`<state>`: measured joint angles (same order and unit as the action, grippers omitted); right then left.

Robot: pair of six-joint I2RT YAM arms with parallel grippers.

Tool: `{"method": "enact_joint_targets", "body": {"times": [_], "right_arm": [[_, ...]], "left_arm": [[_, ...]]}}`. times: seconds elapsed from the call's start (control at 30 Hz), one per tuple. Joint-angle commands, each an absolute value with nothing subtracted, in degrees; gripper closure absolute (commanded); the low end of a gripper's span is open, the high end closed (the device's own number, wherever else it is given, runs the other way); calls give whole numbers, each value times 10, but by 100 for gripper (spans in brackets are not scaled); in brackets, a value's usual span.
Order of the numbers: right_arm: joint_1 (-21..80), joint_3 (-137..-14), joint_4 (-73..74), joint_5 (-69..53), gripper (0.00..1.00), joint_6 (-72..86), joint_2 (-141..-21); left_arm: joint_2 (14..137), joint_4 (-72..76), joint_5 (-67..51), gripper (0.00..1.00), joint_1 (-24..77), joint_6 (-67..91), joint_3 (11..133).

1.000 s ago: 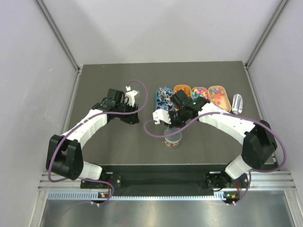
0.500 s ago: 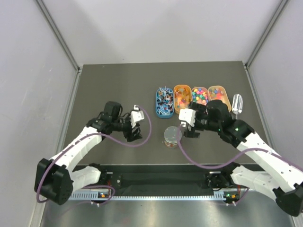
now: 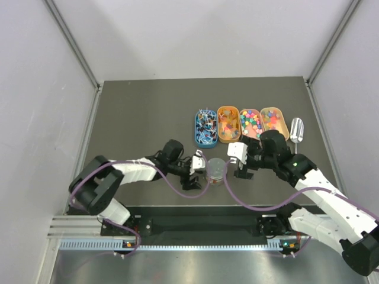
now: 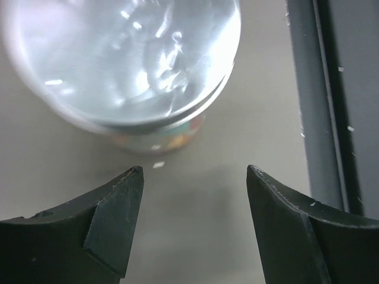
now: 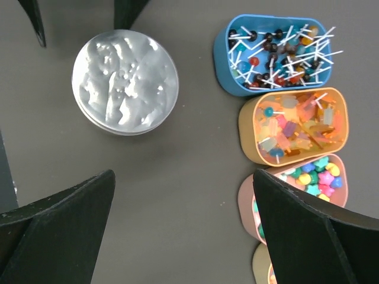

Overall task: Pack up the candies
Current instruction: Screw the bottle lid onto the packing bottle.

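The candies lie in a row of oval trays at the back right: lollipops in the blue tray [image 3: 205, 127] [image 5: 278, 54], mixed sweets in the orange tray [image 3: 228, 123] [image 5: 294, 125], the pink tray [image 3: 250, 120] [image 5: 246, 204] and the tan tray [image 3: 273, 119]. A clear jar [image 3: 216, 170] with a silver lid [image 5: 125, 81] [image 4: 124, 59] stands near the front; a few candies [image 4: 177, 137] show through its wall. My left gripper [image 3: 198, 171] [image 4: 195, 170] is open just left of the jar, holding nothing. My right gripper [image 3: 241, 161] [image 5: 183, 177] hangs open and empty between the jar and the trays.
A silver scoop [image 3: 296, 130] lies right of the tan tray. The table's near edge rail [image 4: 320, 106] runs close beside the left gripper. Grey walls close in the table on three sides.
The left arm swept from the table's left middle over to the jar and opened. The right gripper left its place over the jar, drew back to the right and opened wide.
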<state>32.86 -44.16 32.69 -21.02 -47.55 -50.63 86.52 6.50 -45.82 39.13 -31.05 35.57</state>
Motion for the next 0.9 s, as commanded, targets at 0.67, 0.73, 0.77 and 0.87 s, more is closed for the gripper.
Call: {"method": "enact_joint_targets", "body": {"times": [0.67,0.73,0.77,0.87], "right_arm": [[185,-536,544,-549,0,-845,-749],[185,-543,547,-551,0,-861,-765],[185,-549,544,-551,0,-860,-768],[185,-560,544,-550,0,-855,-768]], "left_arm": [[1065,585,-351,3,490,-156,272],[1070,604,-339,2,498,-149,272],[1071,603,-324,1,501,-149,275],[1078,591,-302,1,509,-147,289]]}}
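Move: The packing bottle with its lid on stands about 7 cm to the right of the left hand and 2 cm ahead, its middle roughly level with the fingers. From the right hand it lies some 9 cm to the left, 1 cm back and 12 cm below. The blue bin is about 20 cm beyond the bottle and 3 cm to its left; the orange bin is just as far out, about 5 cm to the bottle's right. The left hand comes up against the near side of the packing bottle and pushes it along to the right: it first sinks about 3 cm, travels nearly 7 cm right, flattens a little and spreads its fingers fully around the bottle's side. The right hand, fingers staying wide open, descends some 6 cm towards the bottle from the other side, turning about 25 degrees counter-clockwise and tipping down, without touching it yet. ##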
